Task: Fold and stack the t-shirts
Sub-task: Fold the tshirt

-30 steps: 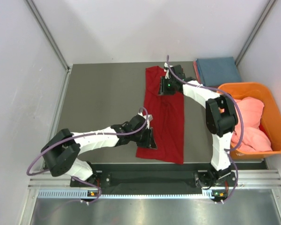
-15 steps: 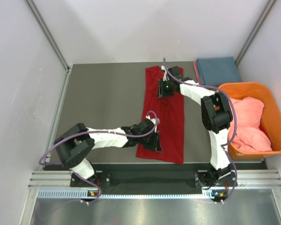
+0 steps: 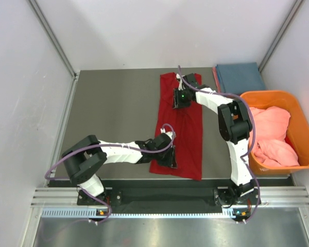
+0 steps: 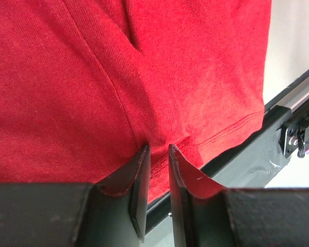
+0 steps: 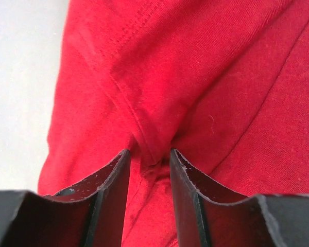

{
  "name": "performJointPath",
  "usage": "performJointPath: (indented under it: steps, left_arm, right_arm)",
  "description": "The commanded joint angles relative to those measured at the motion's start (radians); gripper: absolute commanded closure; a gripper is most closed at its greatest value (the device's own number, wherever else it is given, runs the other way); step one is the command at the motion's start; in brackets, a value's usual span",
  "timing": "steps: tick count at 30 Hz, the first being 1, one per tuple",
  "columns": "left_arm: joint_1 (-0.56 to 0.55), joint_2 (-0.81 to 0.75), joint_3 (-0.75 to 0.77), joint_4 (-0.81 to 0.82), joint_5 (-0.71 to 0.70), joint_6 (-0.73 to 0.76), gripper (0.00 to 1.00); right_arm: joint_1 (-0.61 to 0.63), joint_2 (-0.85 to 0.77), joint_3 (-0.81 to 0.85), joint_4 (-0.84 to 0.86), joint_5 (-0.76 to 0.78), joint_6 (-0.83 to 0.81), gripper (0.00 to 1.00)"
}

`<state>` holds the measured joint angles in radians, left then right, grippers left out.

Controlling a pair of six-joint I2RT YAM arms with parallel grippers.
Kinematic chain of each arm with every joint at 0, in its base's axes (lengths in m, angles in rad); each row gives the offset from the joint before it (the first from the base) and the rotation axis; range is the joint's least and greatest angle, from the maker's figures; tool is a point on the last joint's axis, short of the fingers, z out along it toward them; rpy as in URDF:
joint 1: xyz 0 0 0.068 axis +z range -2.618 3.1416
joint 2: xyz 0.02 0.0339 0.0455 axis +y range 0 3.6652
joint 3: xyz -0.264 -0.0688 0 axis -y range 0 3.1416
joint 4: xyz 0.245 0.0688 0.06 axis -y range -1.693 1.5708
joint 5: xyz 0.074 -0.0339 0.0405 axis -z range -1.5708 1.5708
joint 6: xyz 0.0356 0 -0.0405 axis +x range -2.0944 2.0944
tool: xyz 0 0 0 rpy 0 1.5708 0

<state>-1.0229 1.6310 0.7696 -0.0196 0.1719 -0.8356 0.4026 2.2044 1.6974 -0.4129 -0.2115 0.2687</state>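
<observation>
A deep red t-shirt (image 3: 188,134) lies folded into a long strip down the middle of the grey table (image 3: 113,113). My left gripper (image 3: 170,157) is at its near end, just above the hem. In the left wrist view the gripper (image 4: 157,148) has its jaws nearly together, and the red cloth (image 4: 144,62) puckers at the tips. My right gripper (image 3: 181,99) is at the far end of the shirt. In the right wrist view its jaws are still open around a raised ridge of the cloth (image 5: 221,77).
A folded blue t-shirt (image 3: 240,77) lies at the far right corner of the table. An orange tub (image 3: 298,118) at the right edge holds crumpled salmon-pink shirts (image 3: 273,134). A black rail (image 3: 165,195) runs along the table's near edge, close to the hem.
My left gripper has slid slightly right and nearer to the shirt's hem, its arm stretching lower. The right gripper has stayed at the far end while its elbow swung left.
</observation>
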Motion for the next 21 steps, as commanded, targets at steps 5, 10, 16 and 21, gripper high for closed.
performJointPath:
  steps: [5,10,16,21]
  left_arm:
    - [-0.017,-0.003,-0.03,0.024,-0.032,-0.003,0.74]
    - [-0.037,-0.016,-0.039,-0.005,-0.038,-0.017,0.74]
    - [-0.072,-0.022,-0.049,-0.008,-0.057,-0.043,0.74]
    - [-0.086,-0.036,-0.056,-0.019,-0.071,-0.051,0.74]
  right_arm:
    - [-0.011,0.012,0.051,0.008,0.02,-0.005,0.68]
    - [-0.011,0.018,0.073,0.006,0.032,-0.02,0.96]
    - [-0.027,0.025,0.11,-0.021,0.055,-0.029,1.0]
    - [-0.044,0.028,0.129,-0.041,0.055,-0.039,1.0]
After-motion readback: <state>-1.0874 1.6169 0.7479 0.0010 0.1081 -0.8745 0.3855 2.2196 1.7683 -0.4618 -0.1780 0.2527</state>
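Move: The right fingers straddle the raised ridge of the t-shirt's upper half, its crest about 1 cm below the finger point; the shirt's left edge lies roughly 7 cm left, level with the hand, and the blue stack some 12 cm ahead and 29 cm right. The left fingertips sit just above the shirt's near hem, about 3 cm back and 1 cm down, with its right corner 12 cm right and 6 cm back. Barely sinking, the right hand shuts its half-open fingers on the cloth ridge and pinches it, then eases forward and up with the pinch, also a little to the right, about 2 cm in all. The left hand, fingers still about a quarter open and low at the cloth, slides back some 1.5 cm towards the near hem, away from the right hand. ##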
